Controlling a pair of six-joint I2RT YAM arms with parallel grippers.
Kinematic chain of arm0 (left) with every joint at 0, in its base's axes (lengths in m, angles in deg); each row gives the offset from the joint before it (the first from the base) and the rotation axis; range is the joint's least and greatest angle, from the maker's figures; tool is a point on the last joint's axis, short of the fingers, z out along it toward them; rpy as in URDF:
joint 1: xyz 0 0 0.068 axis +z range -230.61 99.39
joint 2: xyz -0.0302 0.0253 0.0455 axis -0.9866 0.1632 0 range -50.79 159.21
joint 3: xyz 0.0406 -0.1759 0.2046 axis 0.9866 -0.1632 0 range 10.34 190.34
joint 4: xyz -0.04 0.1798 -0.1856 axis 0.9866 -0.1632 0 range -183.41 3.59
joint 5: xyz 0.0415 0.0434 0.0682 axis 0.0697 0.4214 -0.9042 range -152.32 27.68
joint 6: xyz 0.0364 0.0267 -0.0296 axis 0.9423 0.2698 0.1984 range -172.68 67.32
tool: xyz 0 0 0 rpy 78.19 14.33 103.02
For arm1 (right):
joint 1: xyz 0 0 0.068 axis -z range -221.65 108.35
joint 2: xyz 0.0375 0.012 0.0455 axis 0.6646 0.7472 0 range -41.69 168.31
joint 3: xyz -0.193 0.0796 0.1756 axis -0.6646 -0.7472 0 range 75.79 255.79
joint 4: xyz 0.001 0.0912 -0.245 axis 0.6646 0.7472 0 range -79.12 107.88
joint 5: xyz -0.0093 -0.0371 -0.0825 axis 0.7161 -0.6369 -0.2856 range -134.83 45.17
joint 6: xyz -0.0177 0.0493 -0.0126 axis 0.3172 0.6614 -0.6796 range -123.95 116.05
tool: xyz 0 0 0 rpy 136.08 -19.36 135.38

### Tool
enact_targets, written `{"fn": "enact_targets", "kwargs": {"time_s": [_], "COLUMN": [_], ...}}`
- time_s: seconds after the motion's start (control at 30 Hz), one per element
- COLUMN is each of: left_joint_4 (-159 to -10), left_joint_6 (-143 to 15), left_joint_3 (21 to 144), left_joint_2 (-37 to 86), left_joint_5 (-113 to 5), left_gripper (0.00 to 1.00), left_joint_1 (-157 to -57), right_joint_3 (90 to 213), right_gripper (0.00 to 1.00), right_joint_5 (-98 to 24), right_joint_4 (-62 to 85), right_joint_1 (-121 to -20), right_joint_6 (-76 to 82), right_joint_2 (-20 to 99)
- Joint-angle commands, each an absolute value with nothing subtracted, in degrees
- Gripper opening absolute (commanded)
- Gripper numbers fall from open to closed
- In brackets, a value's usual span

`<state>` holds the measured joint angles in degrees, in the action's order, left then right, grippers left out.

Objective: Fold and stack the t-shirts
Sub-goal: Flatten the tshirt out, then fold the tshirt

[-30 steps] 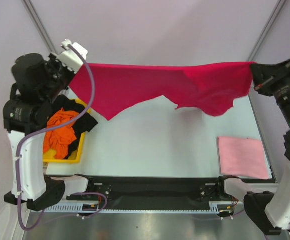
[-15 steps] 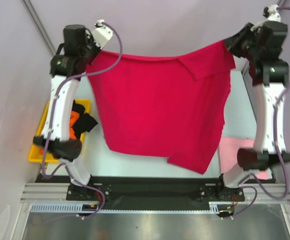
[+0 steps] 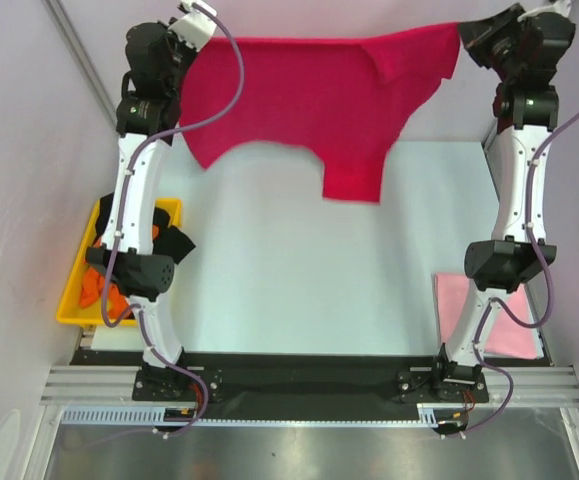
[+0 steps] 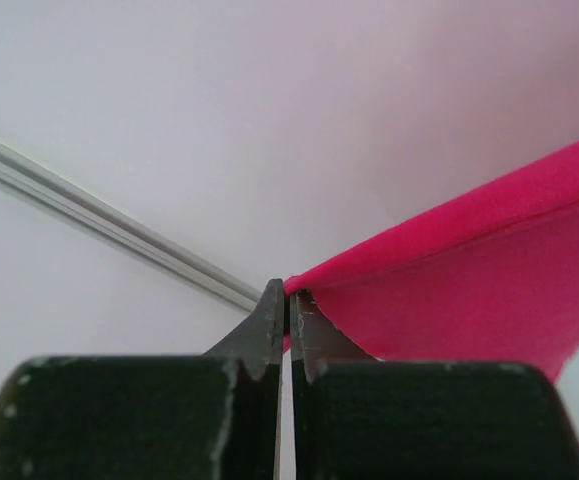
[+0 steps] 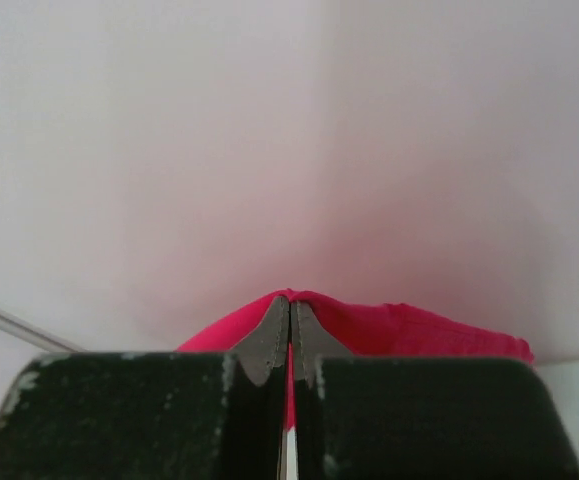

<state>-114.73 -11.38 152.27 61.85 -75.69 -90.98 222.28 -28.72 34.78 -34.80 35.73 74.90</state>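
Observation:
The crimson red t-shirt [image 3: 309, 95] hangs stretched high over the far end of the table, its lower hem swinging free. My left gripper [image 3: 191, 42] is shut on its left top corner and my right gripper [image 3: 461, 38] on its right top corner. The left wrist view shows the closed left gripper [image 4: 289, 296] pinching the red cloth [image 4: 469, 290]. In the right wrist view the right gripper [image 5: 291, 300] pinches the red cloth [image 5: 409, 325] in the same way. The orange t-shirt [image 3: 92, 288] and the black t-shirt [image 3: 175, 243] lie crumpled at the left. The folded pale pink t-shirt [image 3: 455, 310] lies near right, partly behind the right arm.
A yellow plastic tray [image 3: 69, 316] at the left edge holds the orange and black shirts. Both arms rise tall from their bases and reach towards the back wall. Metal frame rails run along the back corners.
Both arms have swung towards the back, carrying the red shirt. It hung lower and spread over the table half a second ago; now it hangs high at the far end.

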Motion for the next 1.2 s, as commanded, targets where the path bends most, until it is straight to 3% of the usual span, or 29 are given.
{"fn": "enact_targets", "kwargs": {"time_s": [0.0, 0.17, 0.4, 0.73, 1.0, 1.17], "left_joint_4": [-108.6, -106.0, -108.2, -118.0, -126.0, -123.9], "left_joint_6": [-8.5, -6.8, -4.6, -2.1, -4.3, -4.6], "left_joint_3": [153.9, 137.1, 110.5, 71.7, 57.4, 58.1], "left_joint_2": [57.6, 52.1, 42.2, 26.2, 22.3, 23.6], "left_joint_5": [-78.2, -75.5, -71.1, -65.1, -60.9, -62.1], "left_gripper": [0.01, 0.00, 0.00, 0.00, 0.00, 0.00], "left_joint_1": [-89.8, -89.8, -90.0, -92.6, -94.1, -93.8], "right_joint_3": [225.6, 212.0, 166.1, 124.4, 110.6, 111.4], "right_gripper": [0.00, 0.00, 0.00, 0.00, 0.00, 0.00], "right_joint_5": [-29.9, -29.5, -30.8, -36.1, -34.0, -32.4], "right_joint_4": [26.2, 30.5, 32.3, 45.6, 48.4, 40.3], "right_joint_1": [-31.4, -30.0, -29.9, -29.3, -29.3, -30.0], "right_joint_6": [38.2, 33.0, 27.3, 30.3, 36.8, 35.7], "right_joint_2": [69.1, 60.9, 40.5, 15.3, 6.7, 12.2]}}
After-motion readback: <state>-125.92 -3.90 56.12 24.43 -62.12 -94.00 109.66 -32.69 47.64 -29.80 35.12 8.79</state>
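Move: I hold the t-shirt high between both hands, its cloth hanging down. The bare spot for its left corner lies about 29 cm back from my left hand and 48 below, with the yellow bin some 24 cm back, 18 left and 44 below. For its right corner the spot is about 33 cm back from my right hand, 1 left and 48 below; the pink folded shirt lies roughly 38 back, 13 right and 50 below. I flick the t-shirt up a few centimetres, then sweep both hands together down by some 45 cm and back towards my bases by about 30, laying the cloth out over the table as they go. My wrists tip the fingers from level to steeply down, some 60 to 70 degrees, and both hands keep their pinch on the near edge. ##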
